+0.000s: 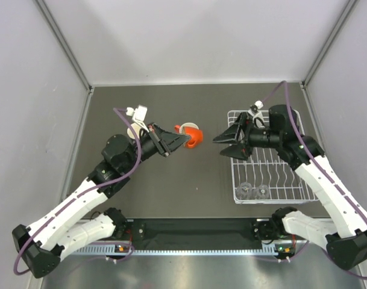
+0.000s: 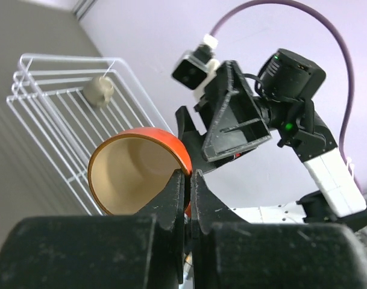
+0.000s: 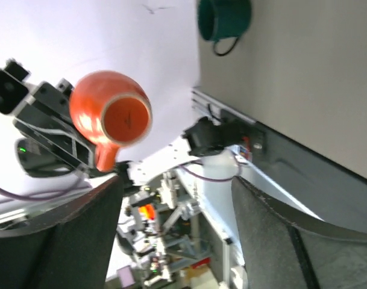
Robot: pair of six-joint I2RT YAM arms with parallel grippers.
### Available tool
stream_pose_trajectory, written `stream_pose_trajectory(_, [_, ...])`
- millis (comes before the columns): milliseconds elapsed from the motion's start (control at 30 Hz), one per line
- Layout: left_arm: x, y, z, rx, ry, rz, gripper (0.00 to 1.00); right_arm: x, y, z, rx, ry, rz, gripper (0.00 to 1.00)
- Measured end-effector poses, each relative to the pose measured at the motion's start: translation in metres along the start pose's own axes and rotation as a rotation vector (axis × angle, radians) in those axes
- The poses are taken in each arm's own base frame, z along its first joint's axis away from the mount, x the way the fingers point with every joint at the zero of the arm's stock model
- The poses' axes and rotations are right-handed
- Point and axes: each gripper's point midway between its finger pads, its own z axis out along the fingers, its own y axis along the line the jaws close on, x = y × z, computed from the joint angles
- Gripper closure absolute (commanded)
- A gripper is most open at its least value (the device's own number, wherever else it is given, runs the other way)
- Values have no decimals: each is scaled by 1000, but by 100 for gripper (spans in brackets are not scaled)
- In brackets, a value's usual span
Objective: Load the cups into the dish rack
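My left gripper (image 1: 184, 139) (image 2: 188, 176) is shut on the rim of the large orange mug (image 1: 193, 135) (image 2: 135, 174), holding it in the air on its side between the two arms. The mug's base faces my right gripper and shows in the right wrist view (image 3: 114, 114). My right gripper (image 1: 219, 147) (image 3: 176, 180) is open and empty, just right of the mug, at the left edge of the white wire dish rack (image 1: 273, 174) (image 2: 56, 114). Two clear glasses (image 1: 254, 191) sit in the rack's near end. A beige mug (image 2: 99, 90) lies in the rack. A dark green cup (image 3: 224, 19) stands on the table.
The right arm lies over the far half of the rack and hides it from above. A pale rim (image 1: 134, 130) shows under the left wrist. Grey walls close in the table on three sides. The arms' base rail (image 1: 195, 232) runs along the near edge.
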Motion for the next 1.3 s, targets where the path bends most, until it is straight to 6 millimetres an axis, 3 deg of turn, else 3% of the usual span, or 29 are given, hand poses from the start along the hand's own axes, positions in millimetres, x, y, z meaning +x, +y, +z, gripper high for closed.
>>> stream_pose_trajectory(200, [0, -8, 5, 74, -41, 113, 100, 4, 28, 13, -74, 25, 98, 39])
stream_pose_trajectory(433, [4, -17, 14, 110, -60, 167, 100, 8, 49, 21, -129, 34, 168, 43])
stream_pose_trajectory(1033, [2, -11, 19, 94, -136, 191, 100, 20, 59, 42, -165, 67, 232, 65])
stream_pose_trajectory(1300, [5, -2, 20, 75, -150, 170, 100, 17, 58, 47, -192, 44, 260, 99])
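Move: The small orange cup, already pinched by its rim in the left gripper, lies some 9 cm left of the open right gripper, about 3 cm ahead and 3 cm above; from the left hand it sits 2 cm ahead and 2 cm right, 1 cm lower. The left hand faces the right gripper, about 11 cm to its right, 1 cm back and 4 cm lower. The large orange mug stands 6 cm ahead, 2 cm right and 17 cm below the left hand; the dish rack's middle is 23 cm right of the right gripper, 3 cm ahead, 15 cm below. The small orange cup is held out in the air by the left hand, which keeps its rim grip, eases about 2 cm right and tips its fingers up some 15 degrees. The right gripper travels about 7 cm left and 3–4 cm up to the cup's handle, its fingers levelling as they go, and closes them from wide open until they pinch the handle. ##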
